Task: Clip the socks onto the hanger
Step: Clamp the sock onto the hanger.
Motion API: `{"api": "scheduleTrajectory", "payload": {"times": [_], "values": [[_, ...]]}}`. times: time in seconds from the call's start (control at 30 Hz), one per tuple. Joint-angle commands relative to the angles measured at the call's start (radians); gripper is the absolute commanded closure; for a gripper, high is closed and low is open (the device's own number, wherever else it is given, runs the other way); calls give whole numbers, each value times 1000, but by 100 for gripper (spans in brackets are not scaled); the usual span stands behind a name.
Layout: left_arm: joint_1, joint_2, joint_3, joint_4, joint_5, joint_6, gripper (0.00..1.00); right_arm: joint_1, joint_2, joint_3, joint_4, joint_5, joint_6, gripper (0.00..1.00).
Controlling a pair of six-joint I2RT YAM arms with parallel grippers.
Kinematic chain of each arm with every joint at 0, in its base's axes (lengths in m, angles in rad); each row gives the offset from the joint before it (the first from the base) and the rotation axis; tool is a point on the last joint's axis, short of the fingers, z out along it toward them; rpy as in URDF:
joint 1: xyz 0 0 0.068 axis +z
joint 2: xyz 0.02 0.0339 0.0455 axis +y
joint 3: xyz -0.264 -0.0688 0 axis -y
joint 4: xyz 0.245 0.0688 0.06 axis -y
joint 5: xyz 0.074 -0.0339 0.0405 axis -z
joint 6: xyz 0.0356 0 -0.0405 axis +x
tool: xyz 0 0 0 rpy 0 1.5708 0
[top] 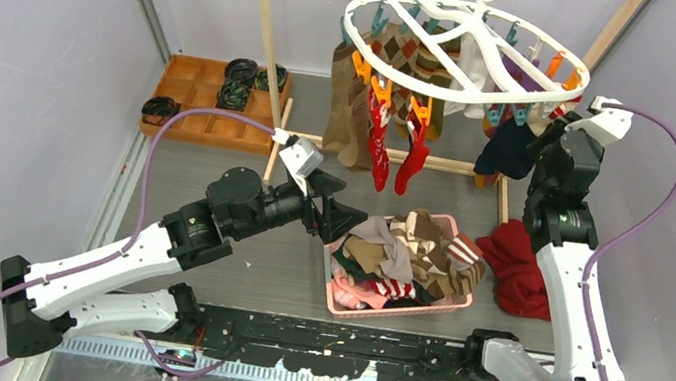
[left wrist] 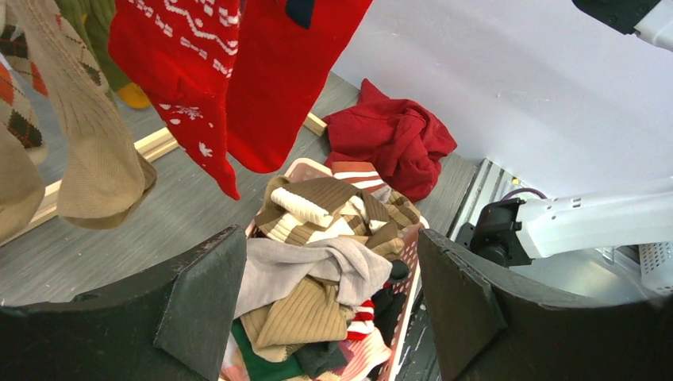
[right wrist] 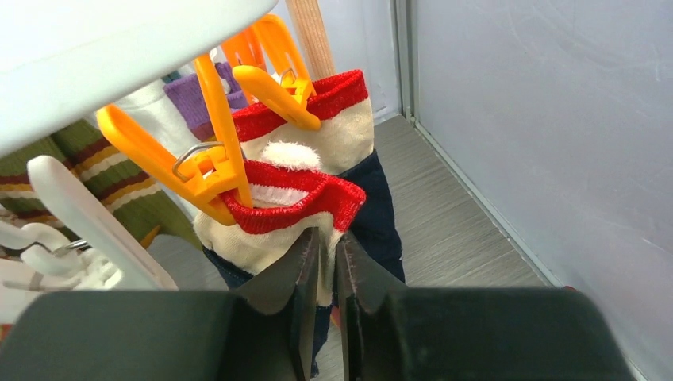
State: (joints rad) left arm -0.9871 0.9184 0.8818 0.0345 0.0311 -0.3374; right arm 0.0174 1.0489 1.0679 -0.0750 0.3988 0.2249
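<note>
The white oval hanger hangs at the back with several socks pegged to it, among them two red ones. More socks are heaped in a pink basket. My left gripper hovers open over the basket's left side with nothing in it. My right gripper is up at the hanger's right end. Its jaws are nearly together on the edge of a cream sock with a red cuff, which an orange peg clamps under the hanger.
A crumpled red cloth lies right of the basket. A wooden tray with black rolls sits at the back left. The wooden rack posts flank the hanger, and the side wall is close on the right.
</note>
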Motion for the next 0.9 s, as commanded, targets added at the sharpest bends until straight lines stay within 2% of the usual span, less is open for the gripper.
{"api": "scheduleTrajectory", "payload": {"times": [0.0, 0.3, 0.5, 0.57, 0.87], "values": [[6, -9, 0, 66, 19, -10, 20, -4, -42, 6, -4, -17, 6, 78], [7, -36, -1, 53, 20, -11, 20, -4, -133, -2, -92, -29, 11, 62], [7, -75, -17, 24, 12, -2, 20, -4, -265, -50, -188, -97, 2, 43], [7, -86, -23, 13, 9, 2, 20, -4, -298, -56, -228, -111, 2, 40], [7, -103, -29, -22, 26, 24, 20, -4, -363, -54, -361, -115, 9, 37]]}}
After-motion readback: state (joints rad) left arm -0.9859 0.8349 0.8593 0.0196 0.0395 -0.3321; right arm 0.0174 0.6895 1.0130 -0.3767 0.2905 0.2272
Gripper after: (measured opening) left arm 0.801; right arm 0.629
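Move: At the right fingertips is the cuff of the navy sock, its middle hanging roughly 7 cm below, 3 cm left and 1 cm ahead. The near orange clip on that cuff sits about 3 cm left, 2 cm ahead and 4 cm up; a second orange clip is some 5 cm ahead, 3 cm left and 4 cm up. A white clip lies about 6 cm left and 3 cm back, slightly higher. From the left hand, the sock is around 33 cm right, 20 cm ahead and 5 cm lower. Opening its fingers from nearly shut to over half wide, the right hand lets go of the clipped sock's cuff and draws back towards the robot by about 10 cm, slowly at first, then faster. It rises only slightly and turns some 5 degrees counter-clockwise, leaving cuff and orange clip out ahead of the spread fingertips. ##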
